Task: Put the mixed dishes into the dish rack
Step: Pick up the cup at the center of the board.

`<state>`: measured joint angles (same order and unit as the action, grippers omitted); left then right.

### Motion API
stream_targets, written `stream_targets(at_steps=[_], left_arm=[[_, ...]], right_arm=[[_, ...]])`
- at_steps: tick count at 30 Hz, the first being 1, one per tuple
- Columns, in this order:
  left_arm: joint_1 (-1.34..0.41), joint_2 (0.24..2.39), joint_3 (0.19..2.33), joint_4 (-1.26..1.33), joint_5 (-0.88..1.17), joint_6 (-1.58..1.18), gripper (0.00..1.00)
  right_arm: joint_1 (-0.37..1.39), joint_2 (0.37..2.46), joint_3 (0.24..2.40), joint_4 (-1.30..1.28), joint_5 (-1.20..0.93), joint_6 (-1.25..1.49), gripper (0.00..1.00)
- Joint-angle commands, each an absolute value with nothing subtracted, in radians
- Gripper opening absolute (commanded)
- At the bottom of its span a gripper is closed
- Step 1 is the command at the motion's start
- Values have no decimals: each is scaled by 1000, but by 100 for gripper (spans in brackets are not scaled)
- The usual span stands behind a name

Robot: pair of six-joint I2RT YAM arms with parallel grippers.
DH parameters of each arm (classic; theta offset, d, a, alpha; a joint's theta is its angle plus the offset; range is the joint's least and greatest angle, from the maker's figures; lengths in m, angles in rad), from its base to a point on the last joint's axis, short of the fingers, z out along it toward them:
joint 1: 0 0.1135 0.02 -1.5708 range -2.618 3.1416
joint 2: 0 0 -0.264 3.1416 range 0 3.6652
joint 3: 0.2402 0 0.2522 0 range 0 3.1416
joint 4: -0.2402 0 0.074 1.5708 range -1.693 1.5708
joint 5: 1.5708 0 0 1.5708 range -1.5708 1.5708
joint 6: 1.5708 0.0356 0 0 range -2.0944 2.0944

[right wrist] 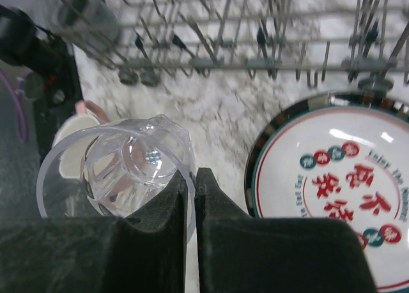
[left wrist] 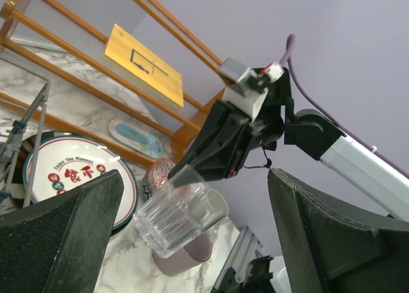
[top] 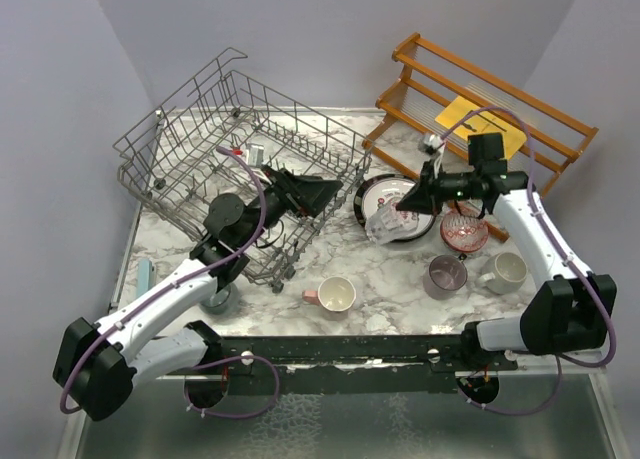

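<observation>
My right gripper point(top: 408, 205) point(right wrist: 194, 189) is shut on the rim of the clear glass point(top: 382, 223) point(right wrist: 120, 170) point(left wrist: 174, 215), which hangs tilted above the table beside the black-rimmed plate point(top: 398, 191) point(right wrist: 332, 191) with red characters. The grey wire dish rack point(top: 235, 144) point(right wrist: 255, 50) stands at the back left. My left gripper point(top: 322, 193) point(left wrist: 192, 242) is open at the rack's right end, facing the glass, with nothing between its fingers point(left wrist: 64, 235). A pink mug point(top: 335, 294), a mauve mug point(top: 445, 276), a cream mug point(top: 506, 271) and a red patterned bowl point(top: 464, 233) stand on the marble table.
An orange-brown wooden slatted shelf point(top: 500, 94) with a yellow paper sheet point(top: 482, 125) stands at the back right. A grey-teal mug point(top: 216, 299) sits partly under my left arm. A small blue item point(top: 145, 276) lies at the table's left edge. Walls close in on both sides.
</observation>
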<state>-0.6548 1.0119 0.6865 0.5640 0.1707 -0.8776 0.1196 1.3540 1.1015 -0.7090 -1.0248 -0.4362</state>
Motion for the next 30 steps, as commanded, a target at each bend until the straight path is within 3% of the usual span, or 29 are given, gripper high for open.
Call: stream_targets(at_steps=[1,6,16,19,30], left_arm=[[-640,1036,766,639,136,-972,99],[-573,1071,842,664,150,-1066,99],[-483,1229,917,907,241,-1369,99],[-496,1261,919,903,213,-1404,99],[-653,1399,899,1044,4,-1502,98]], right_arm=[[78,1383,1275,-710,-1315,-262,1],[39,1388,1313,-427,-1430,143,1],[9,1431,1131,579,-1381,1200,1],[0,1466,1120,672,-1347,1340,1],[-1,1515,1141,617,-1240,1451,1]])
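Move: The clear cup is already in the right hand, bottom leftward, its middle about 4 cm back, 3 left and 3 below. The open left gripper waits some 16 cm left of the right hand, 2 back and 15 higher; from it the cup lies about 1 cm ahead, 13 right and 18 below. From the right hand, the plate is 10 cm ahead, 2 right, the purple mug 6 back, 11 right, both well below. The right hand keeps its shut grip on the clear cup's wall and carries it quickly up about 15 cm, then some 6 cm forward, swinging its fingers from slanting down to level and rolling so the cup's bottom faces the open left gripper. The left hand also rises about 9 cm and reaches 6.5 cm forward, sinks back a little and edges right towards the cup, tipping its fingers up and rolling some 30 degrees while they stay wide open. ##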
